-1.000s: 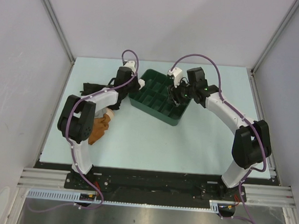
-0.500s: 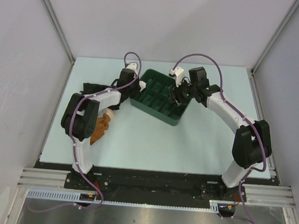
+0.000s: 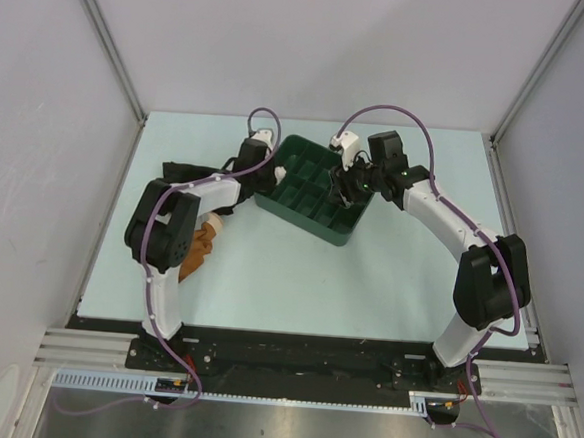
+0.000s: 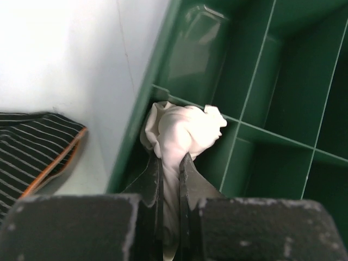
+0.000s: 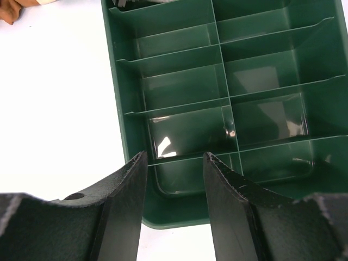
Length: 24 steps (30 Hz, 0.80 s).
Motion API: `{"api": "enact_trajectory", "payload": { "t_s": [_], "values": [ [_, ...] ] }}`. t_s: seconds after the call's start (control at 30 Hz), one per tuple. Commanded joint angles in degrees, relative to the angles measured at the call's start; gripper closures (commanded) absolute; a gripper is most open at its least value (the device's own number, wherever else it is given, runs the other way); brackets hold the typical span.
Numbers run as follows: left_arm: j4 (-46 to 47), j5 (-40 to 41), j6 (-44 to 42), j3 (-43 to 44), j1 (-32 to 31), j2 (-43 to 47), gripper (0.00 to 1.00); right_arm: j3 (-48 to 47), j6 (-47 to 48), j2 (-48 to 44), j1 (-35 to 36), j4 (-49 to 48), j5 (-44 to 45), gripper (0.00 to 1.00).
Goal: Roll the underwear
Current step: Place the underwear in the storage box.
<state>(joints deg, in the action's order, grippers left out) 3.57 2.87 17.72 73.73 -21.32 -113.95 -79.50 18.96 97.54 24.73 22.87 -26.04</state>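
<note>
The underwear (image 4: pixel 187 130) is a bunched white wad held in my left gripper (image 4: pixel 169 159), whose jaws are shut on it. It hangs at the left end of the green compartment tray (image 4: pixel 157 60), just inside the wall, over a corner compartment. From above, the left gripper (image 3: pixel 266 171) sits at the tray's left corner, and only a speck of the white underwear (image 3: pixel 276 165) shows. My right gripper (image 5: pixel 175 160) stands open and empty over the tray's (image 5: pixel 111 81) opposite end. In the top view the right gripper (image 3: pixel 349 188) hovers above the right-hand compartments.
A black striped garment (image 4: pixel 38 141) lies on the table just left of the tray, under the left arm (image 3: pixel 190 172). An orange-brown garment (image 3: pixel 198 248) lies nearer the left arm's base. The tray (image 3: pixel 297 222) sits askew at the table's middle back.
My left gripper has moved down at the tray's left corner, carrying the underwear. The right arm has hardly moved.
</note>
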Motion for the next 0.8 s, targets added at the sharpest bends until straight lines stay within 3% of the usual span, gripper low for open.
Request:
{"api": "enact_trajectory", "payload": {
  "t_s": [0.0, 0.27, 0.77],
  "values": [
    [-6.03, 0.55, -0.4, -0.08, -0.56, -2.77, 1.0, -0.12, -0.86, -0.68, -0.03, -0.63, -1.29, 0.5],
    [-9.99, -1.03, -1.63, 3.61, -0.74, -5.93, 0.95, -0.04, -0.94, -1.47, -0.38, -0.46, -1.38, 0.5],
    [-15.35, -1.12, -4.0, 9.67, -0.48, -4.09, 0.67, -0.12, -0.94, -2.09, -0.91, -0.46, -2.35, 0.5]
  ]
}}
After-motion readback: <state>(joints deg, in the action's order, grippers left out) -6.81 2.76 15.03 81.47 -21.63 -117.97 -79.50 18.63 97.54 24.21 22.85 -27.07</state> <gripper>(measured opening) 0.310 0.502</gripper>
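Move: Directly beneath the left hand, roughly 3 cm down, is the middle of the storage box's near-left compartment, with the held underwear roll already dipping into it. The far-left compartment lies some 8 cm ahead of the hand and 4 cm right, 3 cm below. The striped dark underwear is about 17 cm left and 2 cm back, 8 cm below. From the right hand the near-left compartment is about 8 cm ahead, 15 cm left and 14 cm down. Lowering the rolled underwear another 1.5 cm into the near-left compartment, the left hand tips its fingers some 5 degrees further down. Around the bottom of that short descent the fingers begin to open, going from nearly shut to about a third open, and the hand stays low between the compartment walls as its grip slackens. ##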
